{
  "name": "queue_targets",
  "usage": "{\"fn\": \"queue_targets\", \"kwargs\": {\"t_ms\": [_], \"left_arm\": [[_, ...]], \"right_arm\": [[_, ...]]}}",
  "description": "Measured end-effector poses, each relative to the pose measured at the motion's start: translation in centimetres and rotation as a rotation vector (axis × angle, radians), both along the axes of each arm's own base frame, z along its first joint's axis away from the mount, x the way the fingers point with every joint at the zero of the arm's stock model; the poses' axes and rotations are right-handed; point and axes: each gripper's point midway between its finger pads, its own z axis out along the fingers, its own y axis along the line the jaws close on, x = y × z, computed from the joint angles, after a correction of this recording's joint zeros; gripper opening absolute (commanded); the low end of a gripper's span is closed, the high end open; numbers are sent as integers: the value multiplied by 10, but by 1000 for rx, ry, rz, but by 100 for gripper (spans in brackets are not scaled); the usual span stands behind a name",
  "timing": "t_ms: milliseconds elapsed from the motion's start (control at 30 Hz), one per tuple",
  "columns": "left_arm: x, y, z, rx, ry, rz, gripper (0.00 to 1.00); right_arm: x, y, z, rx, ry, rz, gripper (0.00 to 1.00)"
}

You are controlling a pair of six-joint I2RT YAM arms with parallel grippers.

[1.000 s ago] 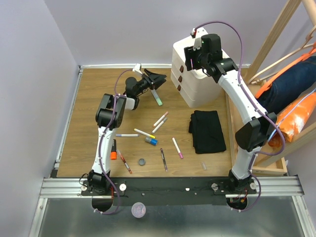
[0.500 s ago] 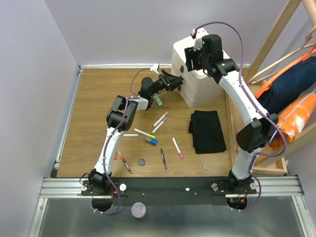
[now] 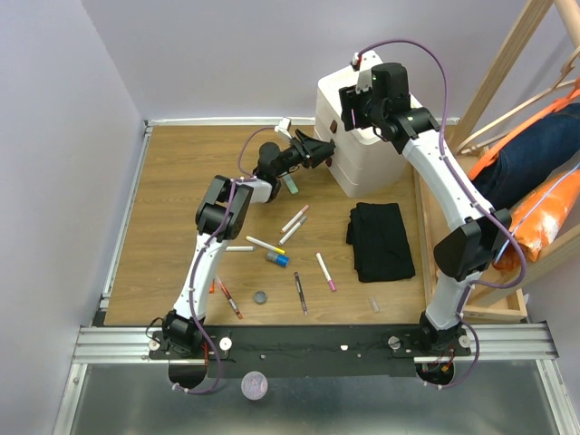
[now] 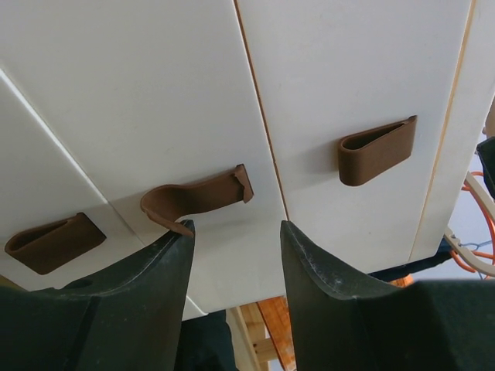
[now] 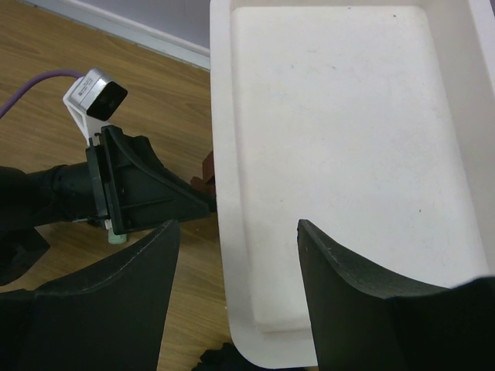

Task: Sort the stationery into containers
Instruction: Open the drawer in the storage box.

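The containers are three drawers with brown handles in a white cabinet (image 3: 362,145) at the back right. My left gripper (image 3: 326,149) is open against the drawer fronts (image 4: 155,93). Its left fingertip (image 4: 182,232) touches the lower end of the middle handle (image 4: 197,199), and nothing lies between the fingers. My right gripper (image 3: 355,111) hangs open over the cabinet top (image 5: 340,139), holding nothing. The stationery lies loose on the wooden table: a pale-green highlighter (image 3: 291,184), white pens (image 3: 295,217), a pink-tipped marker (image 3: 325,271), a dark pen (image 3: 300,293) and a red pen (image 3: 229,297).
A folded black cloth (image 3: 381,240) lies right of the pens, in front of the cabinet. A wooden rack (image 3: 507,72) with orange and blue fabric stands at the far right. A low rail (image 3: 127,208) edges the table on the left. A dark round cap (image 3: 261,297) sits near the front.
My left gripper has swung right from the back middle of the table to the cabinet's drawer fronts, then held there. The right arm has not moved.
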Motion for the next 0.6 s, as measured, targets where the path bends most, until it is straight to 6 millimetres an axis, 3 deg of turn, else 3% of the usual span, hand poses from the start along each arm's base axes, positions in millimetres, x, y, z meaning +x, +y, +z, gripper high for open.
{"fn": "queue_targets", "kwargs": {"t_ms": [267,467,600], "left_arm": [[8,20,-18,11,43,32,55],[21,39,-19,11,44,67,55],[24,40,-19,10,41,71,55]], "right_arm": [[0,0,0,0,0,0,70],[0,0,-1,0,1,0,70],[1,1,-2,-1,3,0,69]]}}
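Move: The middle drawer's brown pull is right at the left hand's lower finger, about 2 cm below the point between the pads and 2 cm ahead, with no sideways offset. The top drawer's pull sits some 8 cm directly above that pull, the bottom drawer's some 8 cm directly below. A green bar lies on the table about 11 cm left of the hand, 1 cm back and 15 cm down. From the right hand, the middle pull is about 7 cm ahead, 6 cm left and 17 cm below. The left hand backs off the drawer fronts about 4 cm to its left, easing some 2 cm forward and sinking 2 cm as it goes, so that its lower finger comes free of the bent middle pull. It ends clear of the box's face with the fingers still about half open and still pointing forward-right at the drawers, the middle pull now lined up in front of the gap between them. ##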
